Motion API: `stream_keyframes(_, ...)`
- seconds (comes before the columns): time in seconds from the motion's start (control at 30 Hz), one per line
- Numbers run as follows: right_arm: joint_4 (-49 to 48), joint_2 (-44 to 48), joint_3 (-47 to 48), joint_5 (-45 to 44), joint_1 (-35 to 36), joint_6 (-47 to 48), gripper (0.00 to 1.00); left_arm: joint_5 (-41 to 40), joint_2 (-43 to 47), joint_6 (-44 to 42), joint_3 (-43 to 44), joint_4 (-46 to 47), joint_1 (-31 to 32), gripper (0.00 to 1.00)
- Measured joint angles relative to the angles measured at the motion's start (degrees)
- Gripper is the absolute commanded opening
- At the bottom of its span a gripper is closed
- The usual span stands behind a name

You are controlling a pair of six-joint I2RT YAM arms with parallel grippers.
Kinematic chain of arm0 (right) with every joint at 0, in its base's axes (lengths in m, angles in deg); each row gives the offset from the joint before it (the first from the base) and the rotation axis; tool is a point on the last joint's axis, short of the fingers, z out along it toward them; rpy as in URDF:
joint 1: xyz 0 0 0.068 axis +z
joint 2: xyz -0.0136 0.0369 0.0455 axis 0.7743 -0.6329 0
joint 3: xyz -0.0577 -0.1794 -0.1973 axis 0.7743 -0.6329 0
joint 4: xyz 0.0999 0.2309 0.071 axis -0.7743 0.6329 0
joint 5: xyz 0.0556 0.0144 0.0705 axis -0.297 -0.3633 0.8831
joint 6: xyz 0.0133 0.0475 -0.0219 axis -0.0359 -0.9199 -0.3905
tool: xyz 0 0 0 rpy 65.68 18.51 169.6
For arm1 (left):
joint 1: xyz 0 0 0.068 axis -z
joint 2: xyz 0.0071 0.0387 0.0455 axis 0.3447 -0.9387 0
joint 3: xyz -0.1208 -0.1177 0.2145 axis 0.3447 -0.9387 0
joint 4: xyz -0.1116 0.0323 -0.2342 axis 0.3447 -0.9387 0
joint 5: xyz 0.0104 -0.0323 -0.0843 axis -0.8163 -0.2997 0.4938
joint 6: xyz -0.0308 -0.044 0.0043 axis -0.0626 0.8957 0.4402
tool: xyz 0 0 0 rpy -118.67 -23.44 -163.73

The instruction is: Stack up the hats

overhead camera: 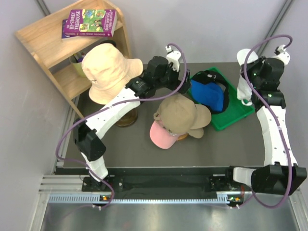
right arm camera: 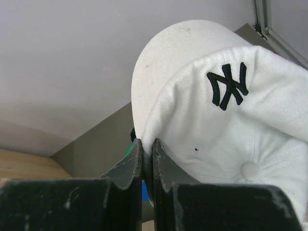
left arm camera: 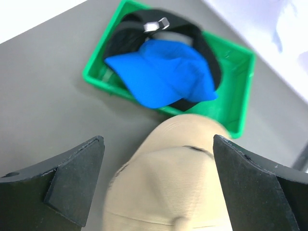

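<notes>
A khaki-tan cap (overhead camera: pixel 183 114) rests on a pink cap (overhead camera: pixel 161 135) at the middle of the table. My left gripper (left arm camera: pixel 158 139) hangs open just above the khaki-tan cap (left arm camera: pixel 168 183), its fingers wide on either side of the crown and apart from it. A royal blue cap (left arm camera: pixel 163 72) lies on a black cap (left arm camera: pixel 144 26) in the green tray (left arm camera: pixel 238 91). My right gripper (right arm camera: pixel 147 144) is shut on the edge of a white cap (right arm camera: pixel 231 125) with a black logo, held up beside the tray's right end (overhead camera: pixel 244 89). A pale peach hat (overhead camera: pixel 108 72) sits on a stand.
A wooden shelf (overhead camera: pixel 43 41) with a purple book (overhead camera: pixel 90 23) stands at the back left. The round wooden base of the stand (overhead camera: pixel 127 118) is under the left arm. Grey walls close in the table at the back and sides.
</notes>
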Motion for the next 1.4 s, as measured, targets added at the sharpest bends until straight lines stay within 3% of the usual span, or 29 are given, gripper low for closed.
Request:
stream_keyframes(0.1, 1.42, 1.77, -0.02, -0.79, 2.05, -3.04, 0.0, 0.59, 0.92, 2.45, -0.17, 2.1, 0.79, 0.99)
stream_keyframes(0.47, 1.97, 6.23, -0.02, -5.6, 22.05, -21.59, 0.0, 4.15, 7.82, 10.82, -7.96, 14.34, 3.37, 0.99)
stream_keyframes(0.8, 2.03, 7.23, -0.02, -12.24, 32.02, -29.88, 0.0, 6.47, 8.59, 16.0, -12.48, 18.69, 4.09, 0.99)
stream_keyframes(1.03, 2.03, 7.37, -0.02, -14.73, 34.62, -31.82, 0.0, 8.52, 8.59, 18.03, -12.48, 20.5, 5.79, 0.98)
stream_keyframes(1.13, 2.01, 7.39, -0.02, -14.95, 35.26, -32.41, 0.0, 8.57, 8.59, 17.88, -12.48, 20.85, 6.23, 0.82)
stream_keyframes(1.17, 2.01, 7.39, -0.02, -14.95, 35.36, -32.59, 0.0, 8.59, 8.59, 17.59, -12.48, 20.87, 6.27, 0.63)
stream_keyframes(1.27, 1.99, 7.85, -0.02, -14.99, 35.6, -33.11, 0.0, 8.31, 8.59, 15.65, -12.48, 20.9, 6.27, 0.3)
stream_keyframes(1.3, 2.01, 8.28, -0.07, -14.99, 35.6, -33.24, 0.0, 8.28, 8.57, 14.73, -12.46, 20.9, 6.27, 0.08)
stream_keyframes(1.33, 2.03, 8.76, -0.09, -14.99, 35.6, -33.27, 0.0, 8.2, 8.57, 14.05, -12.37, 20.87, 6.27, 0.0)
stream_keyframes(1.4, 1.86, 9.86, -0.59, -14.97, 35.63, -33.33, 0.01, 8.63, 8.39, 11.76, -11.32, 20.46, 6.23, 0.0)
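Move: The white cap, already pinched in the right gripper, hangs about 29 cm to the right of the open left gripper, some 2 cm farther out and roughly level. From the right hand, the left gripper is about 31 cm left, 4 cm nearer the base and a little lower. The tan cap topping the stack is some 12 cm back, 3 cm left and 14 cm below the left hand; the blue cap in the tray is about 6 cm ahead, 15 cm right and 21 cm below it. Leftward the right arm swings the white cap about 20 cm to the left gripper, drawing back and rising several centimetres as it rolls its left side up some 30 degrees. The left hand draws back about 8 cm, rises and edges right, tilting its right side up, then shuts from wide open on the near fabric of the cap; the right fingers keep their pinch. ##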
